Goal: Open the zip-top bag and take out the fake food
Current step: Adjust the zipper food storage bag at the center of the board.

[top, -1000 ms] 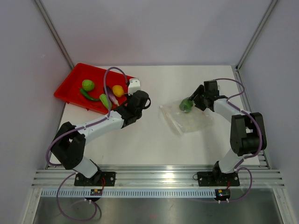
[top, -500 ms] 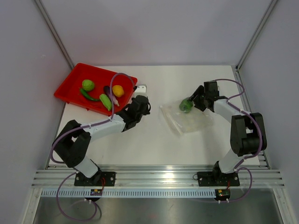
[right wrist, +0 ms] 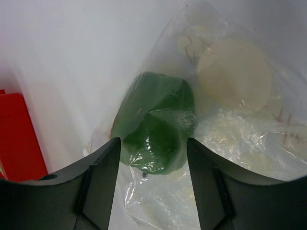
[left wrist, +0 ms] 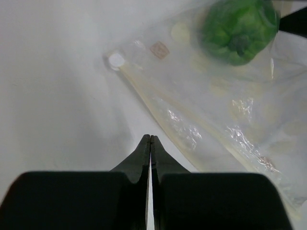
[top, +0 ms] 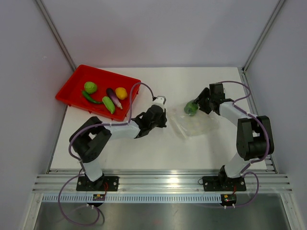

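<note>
The clear zip-top bag (top: 196,125) lies right of the table's centre, its zip strip (left wrist: 158,98) running diagonally in the left wrist view. One green piece of fake food (top: 190,109) sits inside the bag at its far edge. My right gripper (top: 197,104) straddles that piece (right wrist: 156,120); both fingertips press it through the plastic (right wrist: 240,143). My left gripper (top: 164,120) is shut and empty, its tip (left wrist: 150,138) low over the table just short of the zip strip. The other fake food lies in the red tray (top: 100,76): a yellow one (top: 121,93), a purple one (top: 113,96) and green ones (top: 90,87).
The red tray stands at the far left corner, and its edge (right wrist: 14,139) shows in the right wrist view. Grey walls close the table on the left, back and right. A metal rail (top: 158,179) runs along the near edge by the arm bases.
My left arm has swung right from the red tray across the table to the bag's left edge, still shut. The right gripper and the green piece have stayed put.
</note>
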`<state>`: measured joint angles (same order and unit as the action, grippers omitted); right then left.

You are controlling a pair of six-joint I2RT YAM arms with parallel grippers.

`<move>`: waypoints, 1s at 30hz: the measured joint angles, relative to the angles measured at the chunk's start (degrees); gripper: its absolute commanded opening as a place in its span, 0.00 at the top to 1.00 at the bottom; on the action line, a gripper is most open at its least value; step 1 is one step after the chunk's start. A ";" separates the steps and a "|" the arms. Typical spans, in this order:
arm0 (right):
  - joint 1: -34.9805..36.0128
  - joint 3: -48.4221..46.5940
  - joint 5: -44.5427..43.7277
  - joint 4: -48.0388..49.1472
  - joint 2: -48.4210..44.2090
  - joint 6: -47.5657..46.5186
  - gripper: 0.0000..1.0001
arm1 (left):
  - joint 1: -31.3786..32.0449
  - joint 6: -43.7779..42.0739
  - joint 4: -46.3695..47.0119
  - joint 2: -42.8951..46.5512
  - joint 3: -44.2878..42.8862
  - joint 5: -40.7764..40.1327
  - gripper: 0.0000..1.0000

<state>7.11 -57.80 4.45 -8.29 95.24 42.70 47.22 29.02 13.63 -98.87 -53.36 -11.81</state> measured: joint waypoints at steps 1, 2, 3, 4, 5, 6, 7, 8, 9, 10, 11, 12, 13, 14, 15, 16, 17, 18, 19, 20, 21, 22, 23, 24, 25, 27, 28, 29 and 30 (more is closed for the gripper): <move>0.00 0.00 0.20 0.00 0.00 0.02 0.36 | 0.68 0.42 0.15 -1.51 -0.48 0.92 1.00; 0.00 0.00 0.35 0.04 0.00 0.00 0.36 | 1.27 0.76 0.15 -3.02 -0.94 1.68 1.00; 0.00 0.00 0.63 0.07 0.00 0.00 0.36 | 1.75 0.98 0.17 -4.20 -1.27 2.47 1.00; 0.00 0.00 0.83 0.07 0.00 -0.02 0.36 | 2.27 1.14 0.17 -5.44 -1.66 3.19 1.00; 0.00 0.00 0.92 0.09 0.00 -0.02 0.36 | 2.64 1.27 0.24 -6.34 -1.88 3.85 1.00; 0.00 0.00 1.05 0.11 0.00 -0.02 0.36 | 3.04 1.33 0.24 -7.04 -1.99 4.46 1.00; 0.00 0.00 1.14 0.11 0.00 -0.02 0.36 | 3.37 1.36 0.37 -7.50 -2.05 5.05 1.00; 0.00 0.00 1.22 0.11 0.00 -0.02 0.36 | 3.54 1.31 0.92 -7.93 -2.14 5.70 1.00; 0.00 0.00 1.25 0.11 0.00 -0.02 0.37 | 3.61 1.31 1.09 -8.02 -2.16 5.84 1.00; 0.00 0.00 1.25 0.11 0.00 -0.02 0.37 | 3.61 1.20 1.44 -8.17 -2.32 6.05 1.00; 0.00 0.00 1.27 0.11 0.00 -0.02 0.37 | 3.61 1.01 1.57 -8.39 -2.71 6.12 1.00; 0.00 0.00 1.27 0.11 0.02 -0.02 0.37 | 3.61 0.79 1.70 -8.70 -3.34 6.14 1.00; 0.00 0.00 1.25 0.11 0.07 -0.02 0.37 | 3.61 0.50 1.97 -9.14 -4.17 6.23 1.00; 0.02 0.00 1.25 0.11 0.11 -0.04 0.37 | 3.56 0.17 2.29 -9.64 -5.14 6.32 1.00; 0.02 0.00 1.25 0.09 0.22 -0.04 0.37 | 3.54 -0.22 2.67 -9.99 -5.95 6.40 1.00; 0.07 0.00 1.22 0.11 0.35 -0.04 0.37 | 3.52 -0.72 3.17 -10.19 -6.51 6.56 1.00; 0.13 0.00 1.22 0.09 0.55 -0.04 0.37 | 3.50 -1.03 3.56 -10.21 -6.73 6.71 1.00; 0.17 0.00 1.25 0.09 0.72 -0.04 0.37 | 3.52 -1.62 4.44 -10.21 -6.80 6.84 1.00; 0.17 -0.02 1.22 0.24 0.85 -0.02 0.37 | 3.52 -2.27 4.90 -10.32 -7.02 7.10 1.00; 0.22 -0.02 1.22 0.52 0.96 -0.04 0.37 | 3.52 -2.80 5.01 -10.75 -7.61 7.21 1.00; 0.24 -0.04 1.22 0.76 1.11 -0.02 0.38 | 3.52 -3.34 5.05 -11.50 -8.63 7.17 1.00; 0.26 -0.07 1.22 0.96 1.22 -0.02 0.38 | 3.52 -3.78 5.40 -12.24 -9.46 7.17 1.00; 0.28 -0.20 1.25 1.16 1.42 -0.04 0.38 | 3.52 -4.24 6.40 -13.22 -10.27 6.99 1.00; 0.33 -0.39 1.22 1.16 1.57 -0.07 0.38 | 3.52 -4.70 7.17 -13.68 -10.36 6.84 1.00; 0.42 -0.57 1.22 1.18 1.75 -0.07 0.38 | 3.52 -5.20 8.09 -14.01 -10.19 6.60 1.00; 0.70 -0.81 1.20 1.25 2.01 -0.04 0.38 | 3.52 -6.12 13.14 -14.14 -7.96 5.97 1.00; 0.87 -0.81 1.16 1.29 2.01 -0.07 0.38 | 3.52 -6.56 16.11 -14.12 -6.40 5.49 1.00; 1.05 -0.81 1.16 1.31 2.03 -0.07 0.38 | 3.52 -6.80 17.99 -14.12 -5.20 5.11 1.00; 1.25 -0.81 1.16 1.36 2.08 -0.07 0.38 | 3.52 -7.19 19.76 -14.12 -3.82 4.50 1.00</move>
<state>8.36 -58.61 5.61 -6.94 97.32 42.63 50.74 21.82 33.39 -112.99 -57.19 -7.31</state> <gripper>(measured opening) 0.622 0.002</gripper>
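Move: The left hand, closed, aims at the bag's zip edge, whose middle lies about 6 cm to its right, level with it fore and aft and some 6 cm below. The edge's far corner, with the white slider, is about 8 cm ahead, 1 cm right and 6 cm down; the green pepper in the bag lies 9 cm ahead, 13 cm right and 3 cm down. From the right hand that edge is about 13 cm left, 9 cm back and 6 cm down. With its fingers kept shut, the left hand first dips about 4 cm while swinging back and to the right, then sweeps on rightward and forward as it rises a couple of centimetres, ending about 7 cm farther right with its fingertips slipped in beneath the film at the zip edge and the hand turned some 10 degrees clockwise. The right hand stays by the far side of the bag, its spread fingers still straddling the green pepper through the film, and eases only about a centimetre to its left. ##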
